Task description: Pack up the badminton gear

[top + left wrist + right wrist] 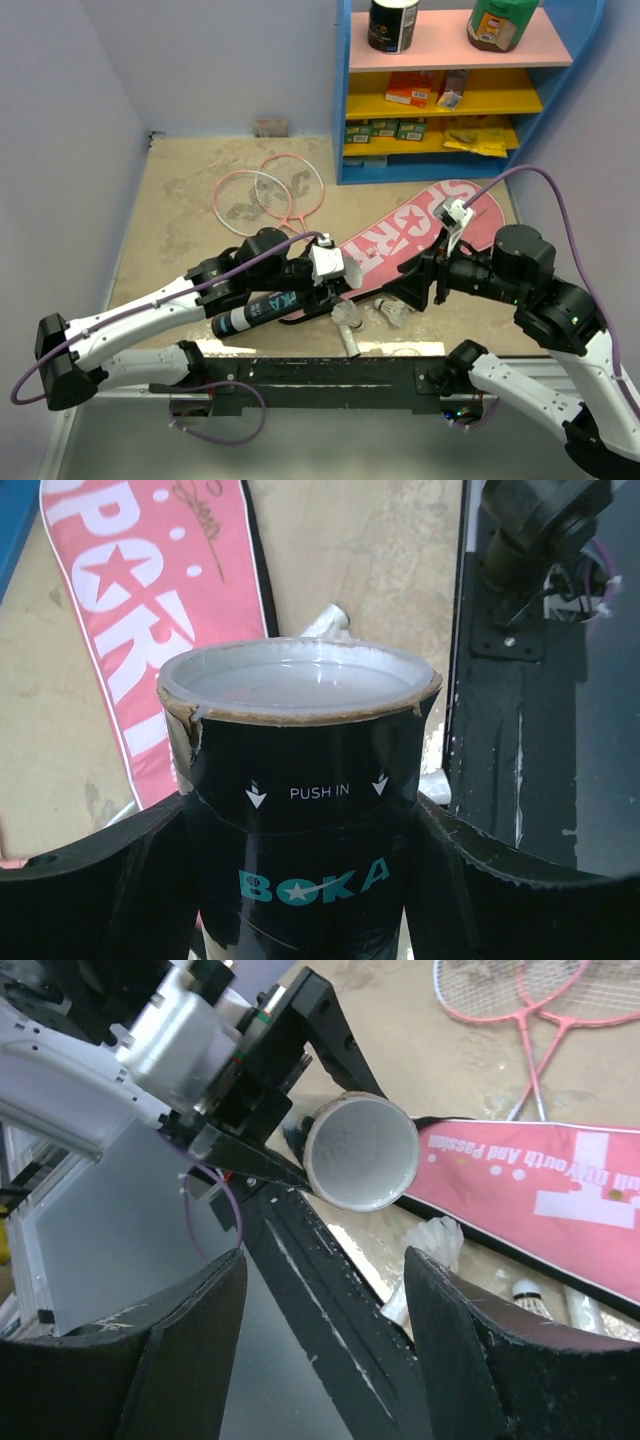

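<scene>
My left gripper is shut on the black shuttle tube, which is held off the floor with its white-capped end turned toward the right arm. Facing that end, my right gripper is open with nothing between its fingers. Two white shuttlecocks lie on the floor below, between the grippers. The pink "SPORT" bag lies flat behind them. Two pink rackets lie crossed at the back left.
A blue shelf unit with jars and boxes stands at the back right. The black base rail runs along the near edge, with a white racket handle lying beside it. Pale walls close the left and back.
</scene>
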`<state>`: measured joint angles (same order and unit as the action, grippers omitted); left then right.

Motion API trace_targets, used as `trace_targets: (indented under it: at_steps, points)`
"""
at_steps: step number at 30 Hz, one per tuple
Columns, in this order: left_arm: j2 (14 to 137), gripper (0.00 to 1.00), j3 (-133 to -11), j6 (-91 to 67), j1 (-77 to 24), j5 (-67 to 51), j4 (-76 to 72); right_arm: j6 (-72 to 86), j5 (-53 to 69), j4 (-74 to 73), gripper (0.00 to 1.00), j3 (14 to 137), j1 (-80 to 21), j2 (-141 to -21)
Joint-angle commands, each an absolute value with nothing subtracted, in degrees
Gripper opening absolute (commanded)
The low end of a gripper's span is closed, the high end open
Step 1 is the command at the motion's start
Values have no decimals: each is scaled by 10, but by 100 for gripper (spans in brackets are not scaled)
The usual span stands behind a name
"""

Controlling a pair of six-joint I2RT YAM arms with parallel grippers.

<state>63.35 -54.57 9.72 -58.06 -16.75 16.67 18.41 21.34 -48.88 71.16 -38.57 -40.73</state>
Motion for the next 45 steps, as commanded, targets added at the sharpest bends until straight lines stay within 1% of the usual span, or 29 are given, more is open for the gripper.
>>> trace_targets:
  at_steps: [1, 3, 9, 14, 19, 32, 39, 43, 45]
  points:
    - [585, 4, -510, 88, -584, -220, 61, 201, 288, -450, 66, 671, -386, -407]
    - [574, 4, -486, 71, -584, -229, 28, 214, 298, -426, 63, 658, -385, -407]
    - [579, 4, -459, 37, -591, -243, -23, 240, 339, -377, 63, 636, -385, -426]
    - [583, 4, -435, 19, -592, -243, -66, 250, 345, -353, 63, 628, -385, -437]
    - [591, 4, -422, 6, -593, -244, -101, 264, 359, -324, 59, 591, -386, -451]
    - [633, 3, -435, -14, -595, -219, -89, 276, 366, -293, 57, 565, -386, -463]
    - [641, 3, -435, -18, -595, -213, -84, 286, 370, -278, 49, 545, -387, -462]
    - [649, 3, -440, -19, -596, -208, -81, 288, 372, -272, 39, 536, -388, -467]
    - [650, 3, -441, -18, -597, -206, -81, 288, 371, -272, 36, 534, -387, -468]
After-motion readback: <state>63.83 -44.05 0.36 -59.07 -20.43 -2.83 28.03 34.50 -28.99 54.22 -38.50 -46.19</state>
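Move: The white-capped end of the BOKA tube, already clamped in the left gripper, lies from the right hand about 10 cm left, 3 cm ahead and 7 cm below; from the left hand it sits some 4 cm right, 2 cm ahead and 3 cm higher. On the table, roughly 26 cm below the right hand, one shuttlecock lies about 9 cm ahead and 1 cm right, the other about 8 cm ahead and 11 cm left. Bring the right gripper left and down, about 6 cm each way, to the tube's capped end, tipping it down and turning it a little counter-clockwise, while its fingers narrow to straddle the rim's base side, one outside, one over the cap. Keep the left grip on the tube, easing 2–3 cm right and tilting its fingers up some 10 degrees. ##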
